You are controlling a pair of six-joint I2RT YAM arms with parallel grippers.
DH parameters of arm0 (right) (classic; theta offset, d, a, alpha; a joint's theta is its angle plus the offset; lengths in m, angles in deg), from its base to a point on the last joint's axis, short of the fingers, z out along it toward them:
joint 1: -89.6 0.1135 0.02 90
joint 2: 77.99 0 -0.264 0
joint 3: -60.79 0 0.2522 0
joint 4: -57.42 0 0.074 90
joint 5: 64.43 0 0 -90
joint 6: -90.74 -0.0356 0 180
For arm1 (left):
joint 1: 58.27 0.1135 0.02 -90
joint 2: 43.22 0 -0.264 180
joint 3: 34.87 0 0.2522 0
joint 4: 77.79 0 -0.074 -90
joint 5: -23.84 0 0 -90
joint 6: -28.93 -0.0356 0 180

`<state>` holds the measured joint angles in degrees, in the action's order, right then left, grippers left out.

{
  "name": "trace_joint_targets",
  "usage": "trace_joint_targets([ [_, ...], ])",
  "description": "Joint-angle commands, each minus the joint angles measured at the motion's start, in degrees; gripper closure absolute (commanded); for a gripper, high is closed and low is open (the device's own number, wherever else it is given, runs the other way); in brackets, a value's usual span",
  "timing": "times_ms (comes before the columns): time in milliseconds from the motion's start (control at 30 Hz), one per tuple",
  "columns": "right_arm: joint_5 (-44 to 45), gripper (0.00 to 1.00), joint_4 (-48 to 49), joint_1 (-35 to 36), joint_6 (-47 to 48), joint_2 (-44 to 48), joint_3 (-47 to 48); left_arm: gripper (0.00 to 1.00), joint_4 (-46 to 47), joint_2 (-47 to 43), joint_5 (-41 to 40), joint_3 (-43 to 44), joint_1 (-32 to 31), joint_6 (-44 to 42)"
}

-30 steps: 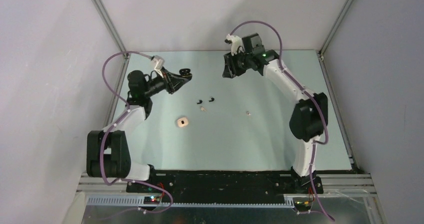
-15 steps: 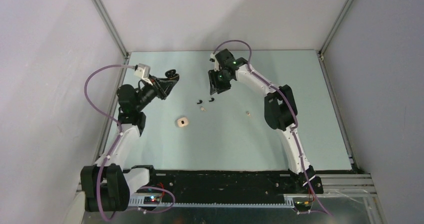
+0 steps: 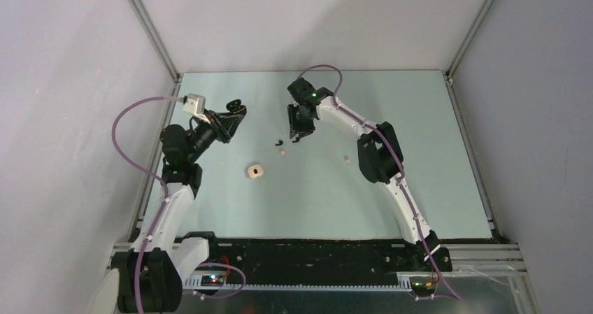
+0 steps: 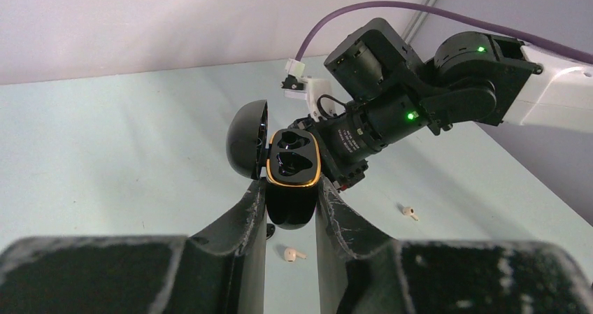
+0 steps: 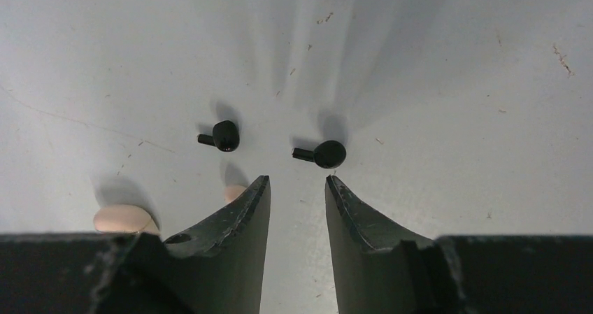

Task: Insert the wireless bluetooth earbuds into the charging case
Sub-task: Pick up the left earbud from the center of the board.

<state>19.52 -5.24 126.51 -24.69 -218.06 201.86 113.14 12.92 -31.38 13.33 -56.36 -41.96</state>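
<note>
My left gripper (image 3: 234, 110) is shut on a black charging case (image 4: 294, 168) with a gold rim. It holds the case above the table with the lid (image 4: 246, 139) open and both wells empty. My right gripper (image 5: 296, 181) is open and hangs low over the table. Two black earbuds (image 5: 225, 136) (image 5: 327, 153) lie just beyond its fingertips, the right one closest. In the top view one black earbud (image 3: 280, 143) shows beside the right gripper (image 3: 295, 136) and the other at its fingertips. Two cream earbuds (image 3: 284, 153) (image 3: 347, 159) lie on the table.
A small cream case (image 3: 255, 170) sits on the mat nearer the arm bases, also at the left edge of the right wrist view as the cream case (image 5: 122, 219). Metal frame posts and grey walls border the mat on three sides.
The right arm has swung left and down to the black earbuds, and its jaws have narrowed a little. The left arm has drawn back left, still holding the open case.
</note>
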Motion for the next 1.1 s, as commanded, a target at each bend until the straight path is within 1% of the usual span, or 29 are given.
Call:
trace_joint_targets([
  [0,4.6,0.61,-1.0,0.0,-2.9,-1.2,3.4,1.00,0.6,-2.5,-1.1,-1.0,0.4,1.0],
  [167,5.9,0.63,-1.5,0.1,-3.4,-1.8,3.5,1.00,0.3,-3.4,-1.4,-1.7,0.5,0.8],
  [467,5.8,0.64,-1.0,0.3,-3.4,-3.8,4.6,1.00,0.0,-3.6,-1.3,-2.5,0.6,0.5],
  [567,5.9,0.66,-1.0,0.0,-3.5,-4.4,4.7,1.00,-0.2,-3.5,-1.4,-2.5,0.7,0.5],
  [633,6.0,0.71,-1.0,0.0,-3.3,-4.6,4.7,1.00,-0.1,-3.4,-1.4,-2.5,0.7,0.5],
  [733,6.0,0.73,-1.1,0.1,-3.1,-4.2,4.5,1.00,-0.2,-3.3,-1.2,-2.7,0.8,0.5],
  [767,5.9,0.79,-1.2,0.2,-3.1,-4.1,4.1,1.00,-0.2,-3.2,-1.2,-2.7,0.9,0.5],
  [833,5.8,0.86,-1.3,0.3,-2.8,-3.7,3.5,1.00,-0.2,-3.0,-1.2,-2.7,0.9,0.5],
  [867,5.9,0.88,-1.3,0.4,-2.7,-3.3,3.2,1.00,-0.2,-2.9,-1.2,-2.7,0.9,0.4],
  [900,5.9,0.96,-1.4,0.4,-2.4,-3.1,2.7,1.00,-0.2,-2.7,-1.1,-2.7,0.9,0.4],
  [933,5.8,0.99,-1.4,0.5,-2.1,-2.6,2.4,1.00,-0.2,-2.4,-0.8,-2.7,0.9,0.4],
  [1033,6.0,1.00,-0.8,0.3,0.7,-1.1,2.0,1.00,-0.1,-1.1,-0.1,-2.5,0.9,0.2],
  [1067,7.6,1.00,-0.4,0.1,1.5,0.3,1.7,1.00,0.1,-0.6,0.1,-2.5,0.9,0.1],
])
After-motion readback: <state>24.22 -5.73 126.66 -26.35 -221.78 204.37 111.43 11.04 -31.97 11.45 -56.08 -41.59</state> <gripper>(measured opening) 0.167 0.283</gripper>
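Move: The black left earbud lies just under the right hand's open fingers, about 1 cm ahead, 1 cm to the right and some 3 cm below. At nearly that same height, the other black earbud lies roughly 5 cm to the hand's left and level with it. The white earbud is 4 cm back and 4 cm left, and the pink case about 11 cm back and 13 cm left. From the left hand, the left earbud is roughly 10 cm ahead, 14 cm right and 24 cm below. The black left earbud's round head is straddled and pinched between the right fingertips: the hand sinks a bit over 2 cm, easing about 1 cm forward and slightly right with a slight clockwise turn. Once down it stays put and the fingers close by more than half onto the head, the stem pointing out to the left. ##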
